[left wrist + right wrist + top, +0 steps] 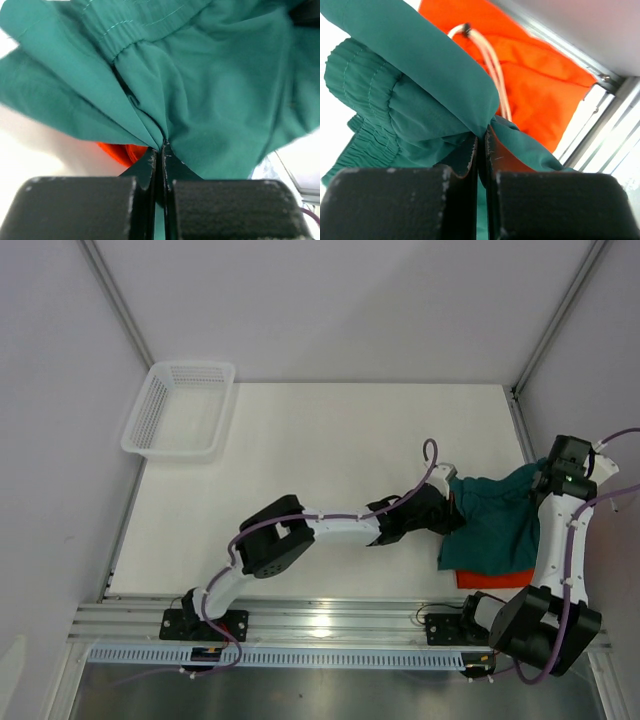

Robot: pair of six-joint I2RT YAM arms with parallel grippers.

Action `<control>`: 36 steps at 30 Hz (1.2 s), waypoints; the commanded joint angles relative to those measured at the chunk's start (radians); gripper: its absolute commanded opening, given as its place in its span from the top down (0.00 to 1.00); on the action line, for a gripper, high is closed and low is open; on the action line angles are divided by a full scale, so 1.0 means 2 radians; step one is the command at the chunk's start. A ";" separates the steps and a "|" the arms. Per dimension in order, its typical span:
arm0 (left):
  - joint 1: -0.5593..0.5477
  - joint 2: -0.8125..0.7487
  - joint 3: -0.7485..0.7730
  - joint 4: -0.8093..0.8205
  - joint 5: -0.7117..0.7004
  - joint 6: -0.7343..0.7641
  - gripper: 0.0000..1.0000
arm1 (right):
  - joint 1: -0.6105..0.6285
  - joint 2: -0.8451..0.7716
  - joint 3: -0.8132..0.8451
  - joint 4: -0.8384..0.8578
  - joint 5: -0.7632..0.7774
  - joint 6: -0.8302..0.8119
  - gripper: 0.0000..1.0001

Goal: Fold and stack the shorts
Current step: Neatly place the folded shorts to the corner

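The teal green shorts (495, 520) hang bunched between my two grippers at the table's right side, above the orange-red shorts (492, 578), which lie flat near the front edge. My left gripper (456, 510) is shut on the teal fabric's left edge; its wrist view shows teal cloth (200, 90) pinched at the gripper (163, 146), with orange-red shorts (120, 151) below. My right gripper (545, 483) is shut on the teal shorts' right edge. The right wrist view shows teal cloth (420, 100) gathered into the right gripper (484, 134), with the orange-red shorts (540, 90) and white drawstring (492, 65) underneath.
A white mesh basket (180, 410) stands at the table's far left corner. The aluminium rail (330, 620) runs along the near edge, and frame posts stand close to the right of the right arm (560, 570).
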State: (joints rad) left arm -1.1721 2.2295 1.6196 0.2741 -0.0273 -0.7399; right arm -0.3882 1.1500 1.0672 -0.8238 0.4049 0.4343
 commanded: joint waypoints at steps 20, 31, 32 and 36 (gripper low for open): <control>-0.054 0.046 0.074 0.088 -0.031 -0.005 1.00 | -0.080 0.050 -0.019 0.123 -0.045 -0.015 1.00; -0.049 0.041 0.076 0.070 -0.023 0.008 0.57 | -0.122 0.070 -0.017 0.128 -0.086 -0.004 0.93; -0.049 0.041 0.078 0.056 -0.019 0.009 0.32 | -0.124 0.075 -0.013 0.124 -0.090 -0.004 0.84; -0.050 0.022 0.063 0.033 -0.023 -0.002 0.05 | -0.127 0.085 0.012 0.109 -0.094 -0.006 0.45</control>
State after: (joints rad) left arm -1.2713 2.3547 1.7615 0.3370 -0.0765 -0.7357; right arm -0.6353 1.3182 1.0206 -0.6140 0.2443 0.4229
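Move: The folded orange shorts, the place where the held green shorts are to go, lie about 18 cm right of the left hand, 3 cm nearer the base and 11 cm below. From the right hand they are some 5 cm back, 3 cm left and 17 cm down. The table's near edge runs 15 cm straight back from the left hand at much the same depth; the right side rail is level with the right hand, 7 cm to its right and 18 cm below. The green shorts, still pinched at two corners, are carried over the orange pile: the left hand takes its corner about 5 cm right and 5 cm back, dipping and rising again on the way, then eases slightly forward. The right hand carries its corner about 6 cm right, then sinks some 5 cm. Both grippers open late and let go, the left nearly wide, the right about half. ##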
